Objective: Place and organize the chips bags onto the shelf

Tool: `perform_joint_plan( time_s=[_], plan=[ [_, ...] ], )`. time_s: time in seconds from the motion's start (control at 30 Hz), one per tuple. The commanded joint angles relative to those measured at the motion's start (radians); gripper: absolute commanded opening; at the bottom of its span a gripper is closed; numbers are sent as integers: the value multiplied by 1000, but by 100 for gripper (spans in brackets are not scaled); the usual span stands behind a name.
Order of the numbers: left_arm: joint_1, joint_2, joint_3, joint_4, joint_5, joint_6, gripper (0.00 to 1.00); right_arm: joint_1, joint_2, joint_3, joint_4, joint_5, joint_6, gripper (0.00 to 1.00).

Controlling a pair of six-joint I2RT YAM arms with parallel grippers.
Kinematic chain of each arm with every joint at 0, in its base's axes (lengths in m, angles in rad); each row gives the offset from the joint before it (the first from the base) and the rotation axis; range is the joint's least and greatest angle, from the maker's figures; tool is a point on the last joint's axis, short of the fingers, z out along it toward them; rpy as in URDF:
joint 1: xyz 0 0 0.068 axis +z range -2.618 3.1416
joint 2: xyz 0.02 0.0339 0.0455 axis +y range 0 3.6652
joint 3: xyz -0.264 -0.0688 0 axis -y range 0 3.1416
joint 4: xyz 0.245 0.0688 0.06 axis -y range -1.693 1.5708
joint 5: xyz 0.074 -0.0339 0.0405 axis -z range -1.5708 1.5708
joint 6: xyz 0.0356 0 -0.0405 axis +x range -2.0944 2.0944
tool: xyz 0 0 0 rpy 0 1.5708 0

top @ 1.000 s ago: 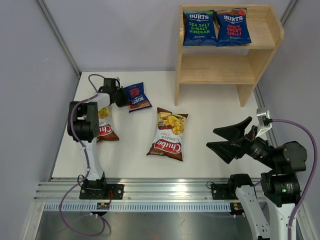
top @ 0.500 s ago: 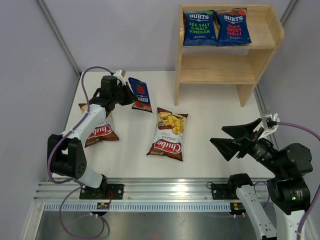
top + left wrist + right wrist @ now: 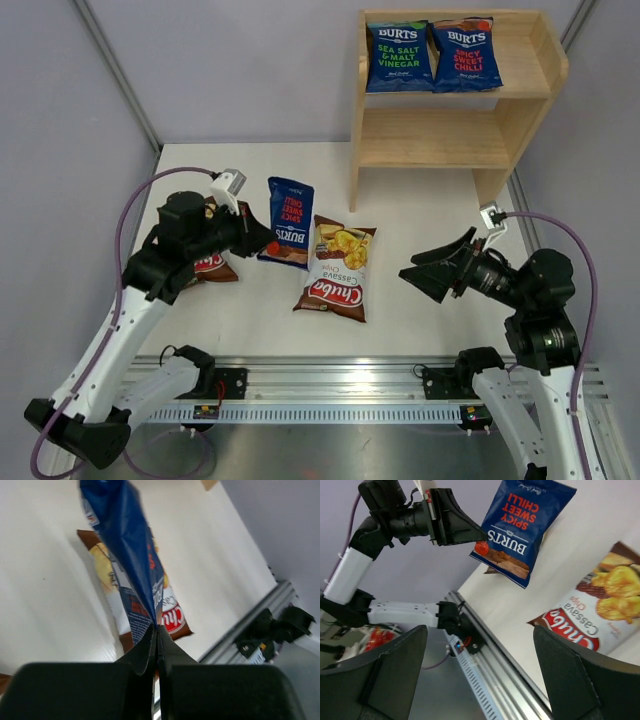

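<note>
My left gripper [image 3: 252, 236] is shut on the edge of a dark blue BURTS chilli bag [image 3: 288, 222], holding it up above the table; the same bag [image 3: 127, 540] [image 3: 522, 527] hangs edge-on in the left wrist view. Under it lies a brown-white Chuba bag [image 3: 336, 267] [image 3: 592, 611] at the table's middle. Another Chuba bag [image 3: 208, 264] is partly hidden under the left arm. Two BURTS bags [image 3: 398, 56] [image 3: 465, 54] stand on the top tier of the wooden shelf [image 3: 520, 100]. My right gripper [image 3: 425, 270] is open, empty, right of the middle Chuba bag.
The shelf's lower tier [image 3: 430, 137] holds nothing. Grey walls close in the white table [image 3: 420, 215] on three sides. An aluminium rail [image 3: 320, 385] with the arm bases runs along the near edge.
The left arm has lifted the blue bag and carried it rightward and nearer, over the middle Chuba bag's corner. The right gripper has moved left and down, staying open.
</note>
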Motion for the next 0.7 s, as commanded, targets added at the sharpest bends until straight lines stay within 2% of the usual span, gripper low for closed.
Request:
perform_joint_plan(
  time_s=[0.0, 0.07, 0.17, 0.23, 0.3, 0.37, 0.5, 0.67],
  plan=[
    [-13, -88, -9, -59, 158, 30, 0, 8, 41, -78, 364, -210, 220, 94],
    [-26, -134, -9, -70, 242, 25, 0, 8, 75, -77, 419, -220, 260, 94],
    [-51, -180, -10, -87, 353, 27, 0, 13, 152, -116, 718, -263, 444, 94],
    [-62, -188, -4, -119, 399, 45, 0, 31, 225, -103, 760, -276, 451, 94],
    [-68, -188, 0, -151, 450, 54, 0, 68, 288, -54, 689, -274, 374, 94],
    [-82, -189, -9, -156, 484, 48, 0, 115, 345, -19, 531, -241, 218, 93],
    [-120, -204, -38, -135, 547, 31, 0, 203, 429, 3, 496, -282, 67, 93],
    [-177, -208, -27, -141, 576, 24, 0, 225, 468, 35, 310, -276, -209, 94]
  ],
)
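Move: Out ahead and to the left of the open right hand, the blue Spicy Sweet Chilli bag in the left hand's shut fingers has its middle about 15 cm forward, 31 cm left and 10 cm lower. It is being taken to the right gripper, roughly 34 cm right, 11 cm back and 8 cm above the left hand. On the table some 26 cm below the left hand lie the Chuba bag, 6 cm ahead and 15 cm right, and a second Chuba bag, 14 cm ahead and 23 cm left. Keeping its pinch on the blue bag's edge, the left hand draws back about 15 cm, rising slightly at first, and turns some 35 degrees clockwise to bring the bag round towards the right gripper. The right hand reaches left about 8 cm and a little forward, rises briefly then sinks about 3 cm net, turning counter-clockwise with its fingers wide open towards the bag's far end. ##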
